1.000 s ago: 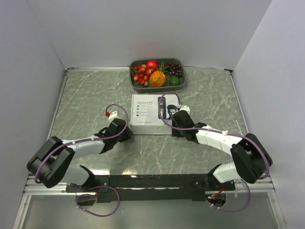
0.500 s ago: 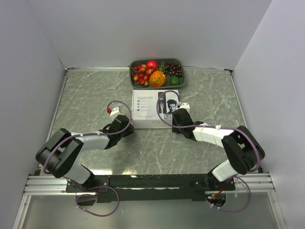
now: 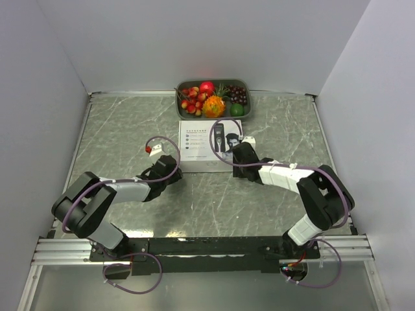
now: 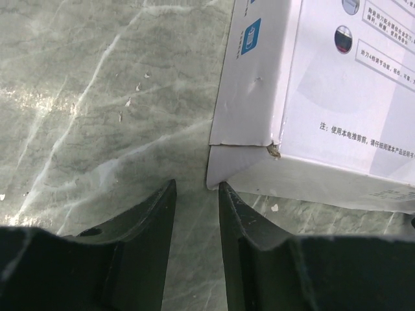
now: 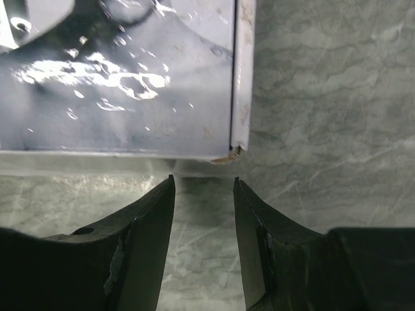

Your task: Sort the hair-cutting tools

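No hair-cutting tools show in any view, except a clipper pictured on the box. A white printed cardboard box lies flat in the middle of the table. My left gripper sits low at the box's near left corner. It is open, only table shows between its fingers, and its right fingertip is right at that corner. My right gripper is at the box's near right corner. It stands open with bare table in the gap, just short of the box's near edge.
A grey tray of colourful fruit stands just beyond the box, against the back wall. Grey side walls close the table in on the left and right. Marbled table surface lies on both sides of the box.
The box has slid away from the arms toward the fruit tray. Both grippers moved forward with it, staying at its near corners. The jaws kept about the same width.
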Robot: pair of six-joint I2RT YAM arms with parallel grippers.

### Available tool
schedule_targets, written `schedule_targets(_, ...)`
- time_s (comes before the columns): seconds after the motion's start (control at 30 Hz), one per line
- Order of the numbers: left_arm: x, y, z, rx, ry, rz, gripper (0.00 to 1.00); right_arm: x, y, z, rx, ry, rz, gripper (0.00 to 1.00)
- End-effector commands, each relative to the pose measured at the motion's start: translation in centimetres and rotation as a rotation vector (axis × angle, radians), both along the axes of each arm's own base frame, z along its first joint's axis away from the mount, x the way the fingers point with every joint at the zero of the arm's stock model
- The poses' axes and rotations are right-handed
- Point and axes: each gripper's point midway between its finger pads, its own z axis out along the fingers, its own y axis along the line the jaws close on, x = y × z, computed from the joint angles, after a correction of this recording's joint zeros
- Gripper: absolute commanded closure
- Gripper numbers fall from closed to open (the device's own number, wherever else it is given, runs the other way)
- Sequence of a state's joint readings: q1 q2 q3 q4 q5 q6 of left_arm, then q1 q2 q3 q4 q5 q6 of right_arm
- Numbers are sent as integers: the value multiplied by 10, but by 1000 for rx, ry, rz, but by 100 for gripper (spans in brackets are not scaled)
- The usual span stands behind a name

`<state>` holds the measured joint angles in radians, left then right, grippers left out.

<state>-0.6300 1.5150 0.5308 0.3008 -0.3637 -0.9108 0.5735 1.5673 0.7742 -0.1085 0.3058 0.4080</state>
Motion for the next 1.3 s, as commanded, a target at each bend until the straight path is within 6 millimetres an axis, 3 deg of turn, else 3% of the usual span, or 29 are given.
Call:
schedule_targets(0.0, 15, -5, 9, -3, -39, 16, 61, -9, -5, 15, 28, -2, -18, 50)
schedule_targets(0.3, 20, -7, 10, -4, -49, 20, 61, 9, 25, 21, 126, -1, 18, 53)
schedule_targets(0.4, 22, -8, 12, -2, -60, 18, 62, 18, 30, 12, 135, -2, 6, 64)
schedule_targets(0.43, 23, -7, 12, 5, -64, 19, 62, 19, 30, 5, 129, 4, 4, 78)
schedule_targets(0.53, 26, -6, 12, 16, -79, 19, 66, 27, 31, -2, 126, -20, -5, 100)
schedule_targets(0.6, 29, -7, 14, 12, -98, 21, 75, 38, 29, 0, 128, -64, -31, 100)
schedule_targets(0.77, 35, -9, 15, 17, -126, 17, 99, 43, 22, -4, 103, -108, -53, 100)
schedule_targets(1.27, 66, -5, 20, 59, -200, 110, 99, 61, 11, -3, 71, -226, -108, 100)
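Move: The closed tool box stands right in front of both hands: its middle is about 9 cm ahead and 10 cm to the right of the left hand, at roughly fingertip height. From the right hand the same middle lies about 9 cm ahead and 8 cm left. The fruit tray is behind the box, roughly 28 cm ahead of the left hand and 10 cm to its right. Both hands shut, the right edging back and left first, and push forward about 4 cm against the box. ##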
